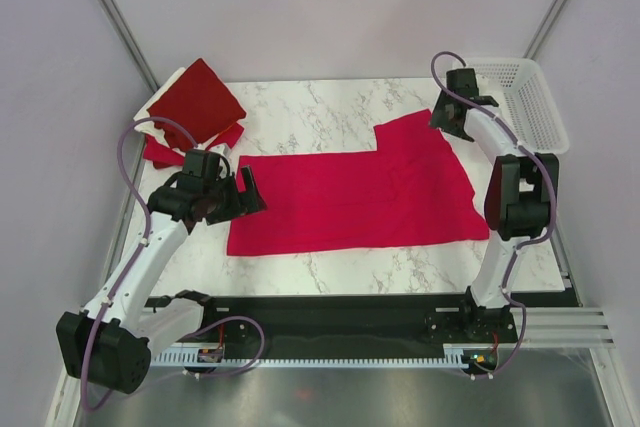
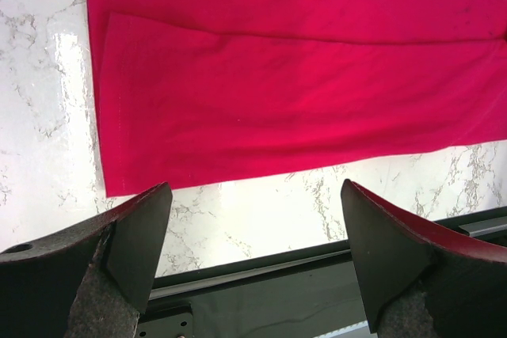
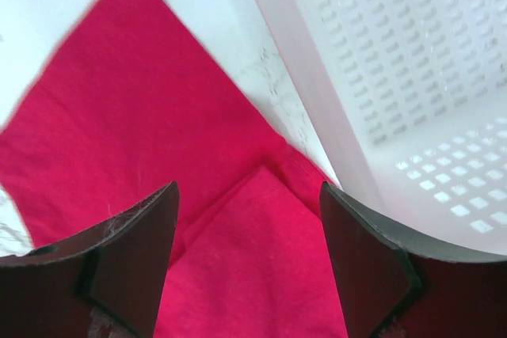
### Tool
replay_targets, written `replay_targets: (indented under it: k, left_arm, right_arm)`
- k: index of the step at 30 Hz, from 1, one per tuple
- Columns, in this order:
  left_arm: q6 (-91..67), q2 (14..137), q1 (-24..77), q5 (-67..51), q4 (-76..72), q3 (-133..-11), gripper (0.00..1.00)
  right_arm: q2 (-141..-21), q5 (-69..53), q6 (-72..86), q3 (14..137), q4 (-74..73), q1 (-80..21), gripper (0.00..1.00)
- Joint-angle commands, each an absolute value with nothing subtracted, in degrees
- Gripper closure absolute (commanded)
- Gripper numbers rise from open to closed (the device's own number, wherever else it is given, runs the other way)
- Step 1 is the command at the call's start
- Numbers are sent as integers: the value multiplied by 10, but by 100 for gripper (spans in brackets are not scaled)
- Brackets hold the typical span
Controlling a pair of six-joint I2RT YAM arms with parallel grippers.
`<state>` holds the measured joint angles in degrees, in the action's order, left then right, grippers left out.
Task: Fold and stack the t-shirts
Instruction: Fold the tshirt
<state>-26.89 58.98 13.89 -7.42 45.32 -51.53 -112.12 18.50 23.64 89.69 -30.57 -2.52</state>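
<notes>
A bright crimson t-shirt (image 1: 360, 197) lies spread flat on the marble table, with a layer folded over along its near side (image 2: 293, 116). My left gripper (image 1: 240, 202) hovers open at the shirt's near left corner, with only bare marble between its fingers (image 2: 253, 235). At the shirt's far right corner my right gripper (image 1: 447, 125) stands open just above a folded-over point of the cloth (image 3: 261, 259), gripping nothing (image 3: 249, 227). At the back left sits a pile of folded t-shirts: a dark red one (image 1: 197, 99) on top, a red one (image 1: 165, 152) under it, and a cream edge (image 1: 160, 87).
A white lattice basket (image 1: 525, 97) stands at the back right, its wall (image 3: 317, 61) right next to my right gripper. The table's black front rail (image 2: 261, 267) runs just below the left fingers. Grey walls close in the sides.
</notes>
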Motion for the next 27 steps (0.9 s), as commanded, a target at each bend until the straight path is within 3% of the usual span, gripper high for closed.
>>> replay_targets:
  k: [1,8,19,27]
  left_arm:
    - [-250,590,140,-65,445,-515,5]
    - [-250,590,139,-63,445,-515,5]
    - [-250,592,139,-61,445,-514,5]
    - [-250,601,138,-59,445,-514,5]
  right_arm:
    - [-1119,164,224,965,-308,-22,20]
    - [-1220,70,229,1112,-310,-33,20]
    - [-1454,99,229,1369,-333,-37,21]
    - [-1510,171,218,1385,-335,-43,23]
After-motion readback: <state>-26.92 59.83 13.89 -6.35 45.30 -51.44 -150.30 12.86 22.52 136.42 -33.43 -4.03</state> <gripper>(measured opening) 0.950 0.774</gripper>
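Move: From my right hand, open above the shirt, the far corner of the t-shirt's sleeve lies about 15 cm ahead, 3 cm to the left and some 8 cm down. The sleeve's left corner is roughly 8 cm ahead and 15 cm left, equally low; the white basket's middle is about 11 cm ahead, 18 cm right and 5 cm down. From my left hand the far corner is some 40 cm ahead, 41 cm right and 13 cm down. I swing my right hand about 15 cm forward in an arch, rising some 7 cm on the way, then sinking about 13 cm towards the sleeve's far corner, drifting slightly left beside the basket. My fingers tip up a little at the top of the arch and come partly back down; they stay wide open and end just above the corner, straddling it. ##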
